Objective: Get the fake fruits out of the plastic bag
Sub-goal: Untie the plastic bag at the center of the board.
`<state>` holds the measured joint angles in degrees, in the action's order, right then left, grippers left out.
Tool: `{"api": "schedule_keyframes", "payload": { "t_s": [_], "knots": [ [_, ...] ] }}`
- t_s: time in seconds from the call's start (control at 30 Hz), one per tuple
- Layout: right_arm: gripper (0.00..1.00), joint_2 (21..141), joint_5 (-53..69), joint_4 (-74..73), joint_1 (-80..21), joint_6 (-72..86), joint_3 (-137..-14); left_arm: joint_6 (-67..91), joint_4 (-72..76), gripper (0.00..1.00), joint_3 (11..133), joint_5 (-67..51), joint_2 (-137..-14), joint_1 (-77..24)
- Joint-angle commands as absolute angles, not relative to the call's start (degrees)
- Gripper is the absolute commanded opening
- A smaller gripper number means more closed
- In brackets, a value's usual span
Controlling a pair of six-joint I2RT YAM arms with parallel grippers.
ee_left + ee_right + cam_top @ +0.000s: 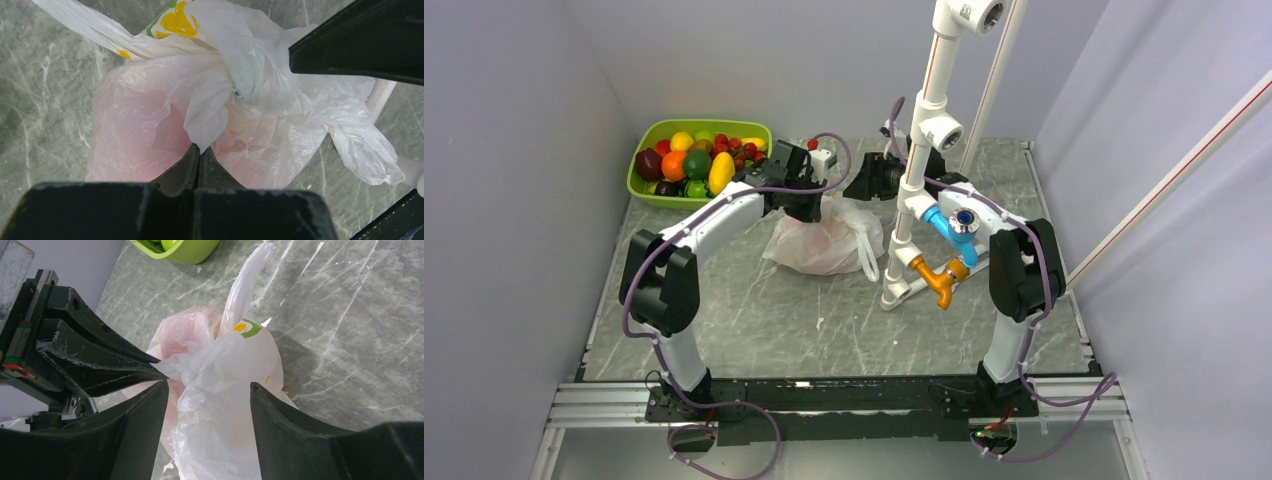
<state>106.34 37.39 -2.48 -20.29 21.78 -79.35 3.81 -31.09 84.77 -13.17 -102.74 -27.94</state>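
Note:
The plastic bag (824, 240) lies crumpled on the marble table, white with a yellow and green print (177, 20). A pink-red glow (135, 125) shows through the plastic; the fake fruits inside are otherwise hidden. My left gripper (200, 147) is shut on a fold of the bag's top, and in the top view it sits over the bag's left side (809, 208). My right gripper (207, 386) comes in from the right (856, 192), its jaws wide apart around the bunched plastic (220, 405), which fills the gap between them. The left fingers (100, 365) show beside it.
A lime-green tray (704, 124) of mixed fruit stands at the back left, and its corner (192, 252) shows in the right wrist view. A white pipe stand (902, 235) with blue and orange fittings rises just right of the bag. Grey walls close in on three sides.

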Motion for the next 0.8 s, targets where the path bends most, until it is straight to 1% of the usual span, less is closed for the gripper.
{"api": "schedule_keyframes", "payload": {
  "t_s": [0.0,0.13,0.3,0.4,0.57,0.7,0.77],
  "knots": [
    [0.61,107.6,37.3,-3.0,-20.7,19.7,-82.7,4.7,-30.7,0.0,87.5,-13.1,-102.8,-28.0],
    [0.55,109.0,36.9,-5.1,-21.1,18.3,-84.3,4.7,-30.9,0.0,87.7,-12.9,-103.0,-27.9],
    [0.53,109.3,37.7,-4.6,-21.3,18.8,-84.5,4.9,-31.0,0.0,87.8,-13.3,-103.2,-28.0],
    [0.48,109.6,38.1,-4.4,-21.5,19.1,-84.6,4.8,-31.6,0.0,88.2,-12.8,-103.1,-28.0],
    [0.32,109.6,37.5,-4.4,-21.5,19.6,-84.7,4.7,-31.2,0.0,87.7,-12.0,-102.5,-27.7],
    [0.14,108.4,35.4,-4.4,-21.3,19.5,-84.1,5.2,-31.3,0.0,87.8,-11.0,-102.4,-27.3],
    [0.08,107.2,33.4,-4.3,-20.6,19.6,-83.2,5.6,-31.6,0.0,87.8,-9.8,-102.3,-27.0]
  ]
}}
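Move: The bag's bunched knot lies about 3 cm to the right hand's left, some 2 cm back and 3 cm below. Of that hand, the fruit-filled body of the bag is about 9 cm back, 5 cm left and 10 cm below; the bag's loose right handle hangs 11 cm back, 3 cm right and 9 cm below. From the left hand the knot is about 5 cm right, 2 cm ahead and nearly level. The bag's bunched plastic at the knot is what the right hand goes for: it sinks nearly 2 cm towards it, easing about 1 cm left, then stays there while its half-open fingers close almost shut over the bunch, seeming to pinch a fold. The left hand stays put, its shut fingers keeping their pinch on a plastic tip beside the knot. ##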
